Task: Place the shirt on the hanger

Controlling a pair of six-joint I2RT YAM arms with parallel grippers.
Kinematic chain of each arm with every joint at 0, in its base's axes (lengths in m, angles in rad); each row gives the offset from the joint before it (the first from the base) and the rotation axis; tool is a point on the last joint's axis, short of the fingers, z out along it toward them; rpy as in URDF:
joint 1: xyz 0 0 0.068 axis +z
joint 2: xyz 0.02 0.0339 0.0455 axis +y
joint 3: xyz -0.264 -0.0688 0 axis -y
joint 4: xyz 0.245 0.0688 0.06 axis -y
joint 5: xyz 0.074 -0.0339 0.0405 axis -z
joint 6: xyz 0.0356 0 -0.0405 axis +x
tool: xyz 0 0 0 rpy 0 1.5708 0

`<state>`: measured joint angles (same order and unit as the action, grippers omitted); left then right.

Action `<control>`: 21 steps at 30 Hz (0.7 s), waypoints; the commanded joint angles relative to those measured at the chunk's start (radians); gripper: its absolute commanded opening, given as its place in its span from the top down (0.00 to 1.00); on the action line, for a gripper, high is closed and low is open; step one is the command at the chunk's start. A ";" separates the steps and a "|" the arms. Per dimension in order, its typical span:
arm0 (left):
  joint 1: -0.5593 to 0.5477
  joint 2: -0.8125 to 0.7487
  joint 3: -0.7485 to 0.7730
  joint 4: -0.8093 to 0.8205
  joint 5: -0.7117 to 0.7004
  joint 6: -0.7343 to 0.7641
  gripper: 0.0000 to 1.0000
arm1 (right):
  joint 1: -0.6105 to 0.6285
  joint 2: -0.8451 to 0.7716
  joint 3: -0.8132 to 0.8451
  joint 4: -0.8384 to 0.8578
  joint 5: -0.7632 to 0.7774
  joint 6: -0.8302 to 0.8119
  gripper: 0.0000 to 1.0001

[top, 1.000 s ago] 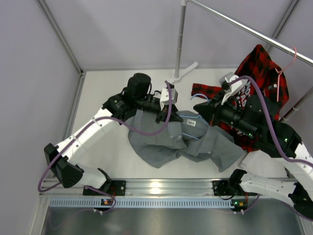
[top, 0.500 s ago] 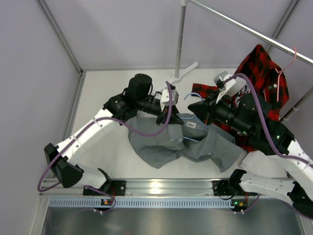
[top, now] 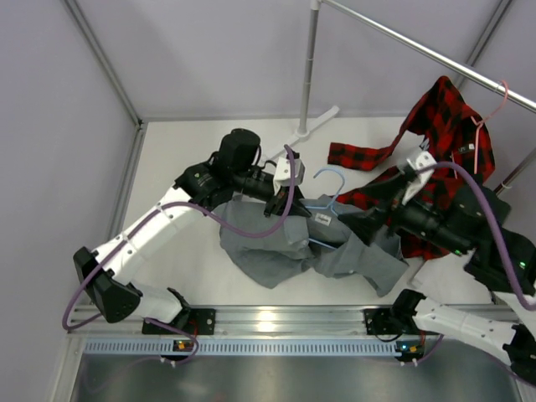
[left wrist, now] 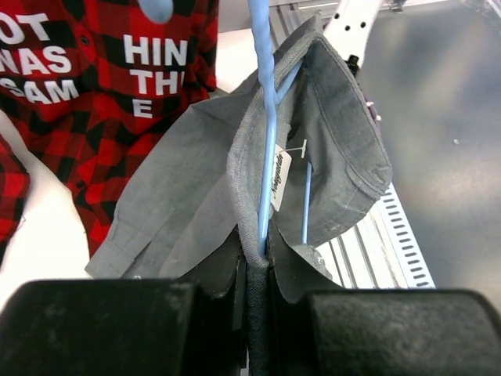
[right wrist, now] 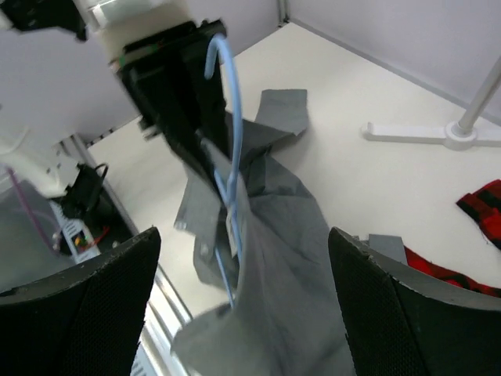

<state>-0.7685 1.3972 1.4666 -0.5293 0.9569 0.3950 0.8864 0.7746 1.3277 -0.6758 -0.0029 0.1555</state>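
Observation:
The grey shirt point(top: 280, 251) lies crumpled mid-table, its collar end lifted. The light-blue hanger point(top: 328, 201) stands in the collar, with its hook point(top: 332, 174) free above. My left gripper point(top: 293, 209) is shut on the collar fabric and the hanger wire together. In the left wrist view the hanger wire point(left wrist: 266, 117) runs up from the left gripper point(left wrist: 258, 258) inside the shirt's collar point(left wrist: 337, 117). My right gripper point(top: 368, 224) is open and empty just right of the shirt. In the right wrist view the right gripper point(right wrist: 244, 266) faces the hanger point(right wrist: 232, 141) and the draped shirt point(right wrist: 282, 266), its fingers point(right wrist: 86, 305) wide apart.
A red-and-black plaid shirt point(top: 444, 126) hangs on a pink hanger point(top: 490, 113) from the rail at the right, one sleeve point(top: 356, 155) on the table. The rack pole point(top: 308, 67) and its white foot point(top: 322, 117) stand at the back. An aluminium rail point(top: 276, 322) runs along the near edge.
My right gripper has drawn back from the hanger's hook, down and to the right, and is now clear of it. My left gripper has kept its hold, shifted slightly.

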 commanded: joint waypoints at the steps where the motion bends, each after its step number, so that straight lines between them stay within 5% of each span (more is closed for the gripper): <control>1: -0.005 -0.069 0.049 -0.035 0.071 0.045 1.00 | 0.009 -0.141 -0.002 -0.218 -0.142 -0.121 0.16; 7: -0.005 -0.075 0.083 -0.035 0.198 0.015 1.00 | 0.009 -0.143 -0.070 -0.356 -0.308 -0.191 0.20; 15: -0.005 -0.060 0.107 -0.035 0.226 -0.027 1.00 | 0.009 -0.104 -0.123 -0.292 -0.496 -0.237 0.32; 19: -0.005 -0.055 0.115 -0.035 0.198 -0.042 1.00 | 0.009 -0.095 -0.113 -0.254 -0.464 -0.229 1.00; 21: -0.005 -0.052 0.124 -0.035 0.140 -0.061 1.00 | 0.009 -0.116 -0.101 -0.220 -0.392 -0.209 1.00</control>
<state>-0.7692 1.3556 1.5391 -0.5949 1.1172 0.3599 0.8864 0.6868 1.1931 -0.9726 -0.4213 -0.0517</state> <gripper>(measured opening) 0.125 0.016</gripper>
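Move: The grey shirt's loose neck edge, which the open right gripper goes for, lies some 7 cm back from it, level sideways and about 12 cm below. The hanger's hook stands roughly 6 cm ahead and 6 cm left of this gripper at about its height; the white neck tag is level fore and aft, 7 cm left, 8 cm lower. From the left gripper, already pinching collar and hanger, the loose edge is about 6 cm back, 12 cm right and 3 cm below. Draw the open right gripper back and a little to the right, clear of the hanger's hook, then sink it about 10 cm beside the shirt while swinging its fingers counter-clockwise and tipping them down; shut them on the loose neck edge. Meanwhile bring the left gripper back and up, about 4 cm each, still pinching collar and hanger. ##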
